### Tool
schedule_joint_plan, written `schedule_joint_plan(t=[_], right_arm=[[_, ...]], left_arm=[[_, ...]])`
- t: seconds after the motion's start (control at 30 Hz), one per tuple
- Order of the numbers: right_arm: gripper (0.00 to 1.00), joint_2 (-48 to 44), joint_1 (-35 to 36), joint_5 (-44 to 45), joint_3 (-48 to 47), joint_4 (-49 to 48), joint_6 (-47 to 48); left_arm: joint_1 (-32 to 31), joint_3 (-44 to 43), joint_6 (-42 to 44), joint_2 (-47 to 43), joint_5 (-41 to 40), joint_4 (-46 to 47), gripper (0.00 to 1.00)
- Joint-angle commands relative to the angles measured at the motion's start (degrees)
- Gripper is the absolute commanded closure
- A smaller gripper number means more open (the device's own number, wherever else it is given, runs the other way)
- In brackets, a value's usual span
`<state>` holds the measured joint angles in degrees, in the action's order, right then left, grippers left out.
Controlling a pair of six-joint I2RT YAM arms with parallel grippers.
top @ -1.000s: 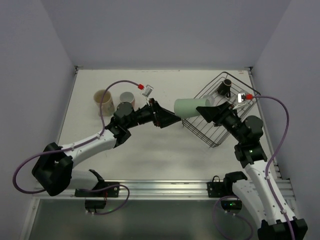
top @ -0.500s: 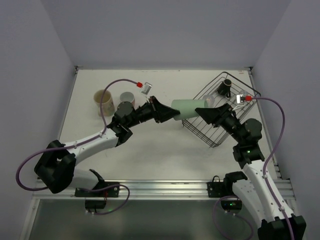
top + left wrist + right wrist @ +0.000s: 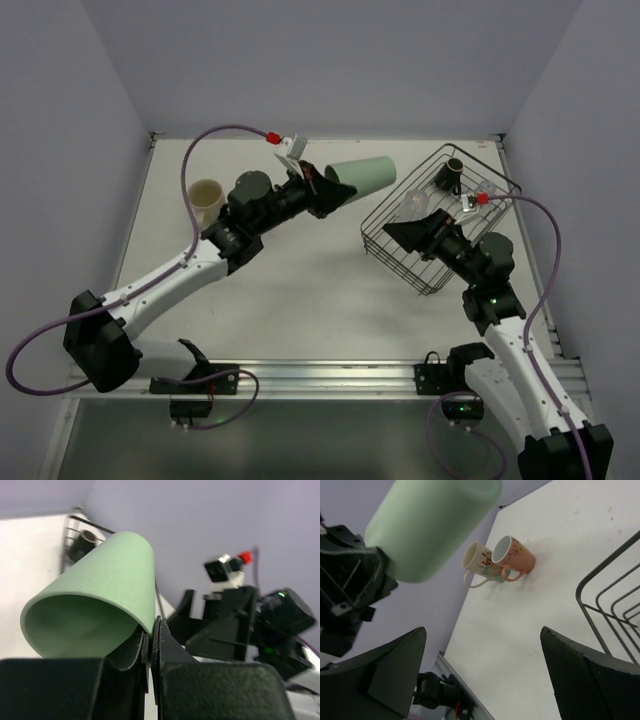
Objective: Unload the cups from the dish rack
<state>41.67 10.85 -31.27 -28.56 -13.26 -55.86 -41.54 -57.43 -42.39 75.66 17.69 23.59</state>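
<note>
The mint green tumbler (image 3: pixel 362 173) hangs in the air left of the dish rack (image 3: pixel 442 202), tilted on its side. My left gripper (image 3: pixel 335 190) is shut on its rim (image 3: pixel 148 617), one finger inside the cup. My right gripper (image 3: pixel 395 232) stands open at the rack's left side with nothing between its fingers (image 3: pixel 385 675). A small dark brown mug (image 3: pixel 450 175) and a clear glass (image 3: pixel 415 203) sit in the rack. On the table at the far left stand the beige mug (image 3: pixel 205 195) and, in the right wrist view, the pinkish cup (image 3: pixel 512 555) beside it.
The rack sits at the table's right, close to the right wall. Its wire rim (image 3: pixel 600 605) lies below my right gripper. White walls close in the table at back and sides. A metal rail (image 3: pixel 330 375) runs along the near edge.
The right gripper let go of the mint green tumbler and opened wide. The left gripper shut on its rim and carried it up and back-left, away from the rack.
</note>
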Motion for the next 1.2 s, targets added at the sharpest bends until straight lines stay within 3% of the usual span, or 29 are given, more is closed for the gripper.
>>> schedule_joint_plan(t=[0.0,0.2,0.23,0.4,0.7,1.17], right_arm=[[0.01,-4.39,-0.04,6.03,-5.10,8.05,7.06],[0.01,-8.88,-0.04,13.25,-8.00,20.10,15.67],[0.01,-9.24,0.05,13.60,-8.18,22.03,16.39],[0.01,-9.68,0.05,17.19,-9.59,27.48,20.43],[0.01,-10.64,0.05,16.77,-6.87,28.11,21.93],[0.01,-8.80,0.05,14.83,-3.96,24.86,20.96]], left_arm=[[-0.03,-12.42,15.29,-1.84,-13.09,-25.18,1.00],[0.14,-34.12,26.99,11.68,-28.13,-55.08,1.00],[0.23,-40.07,28.05,16.49,-29.54,-58.11,1.00],[0.58,-53.21,33.41,30.13,-31.58,-73.66,1.00],[2.95,-58.32,36.41,41.22,-32.72,-79.67,1.00],[5.85,-62.28,39.22,48.53,-27.10,-81.25,0.97]])
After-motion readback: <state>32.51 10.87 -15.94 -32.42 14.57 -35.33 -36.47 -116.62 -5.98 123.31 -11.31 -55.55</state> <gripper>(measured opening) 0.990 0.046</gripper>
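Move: The left hand holds the pale green cup; its landing place, bare table beside the peach mug, lies about 14 cm ahead of the hand, 12 cm to its left and 32 cm below. The peach mug is some 17 cm ahead and 22 cm left, the cream mug 15 ahead and 34 left. From the empty right hand the clear glass in the rack lies roughly 20 cm ahead, 11 right and 20 below; the black mug, 29 ahead, 22 right. Swinging forward and slightly up, then steeply down, the left hand carries the green cup over open table towards the peach mug, ending about 21 cm lower and 14 cm farther out, some 8 cm left. Its wrist rolls nearly 80 degrees until the fingers point down, still pinching the rim. The right hand, open, shifts 5 cm right and, after a small rise, sinks towards the clear glass. ##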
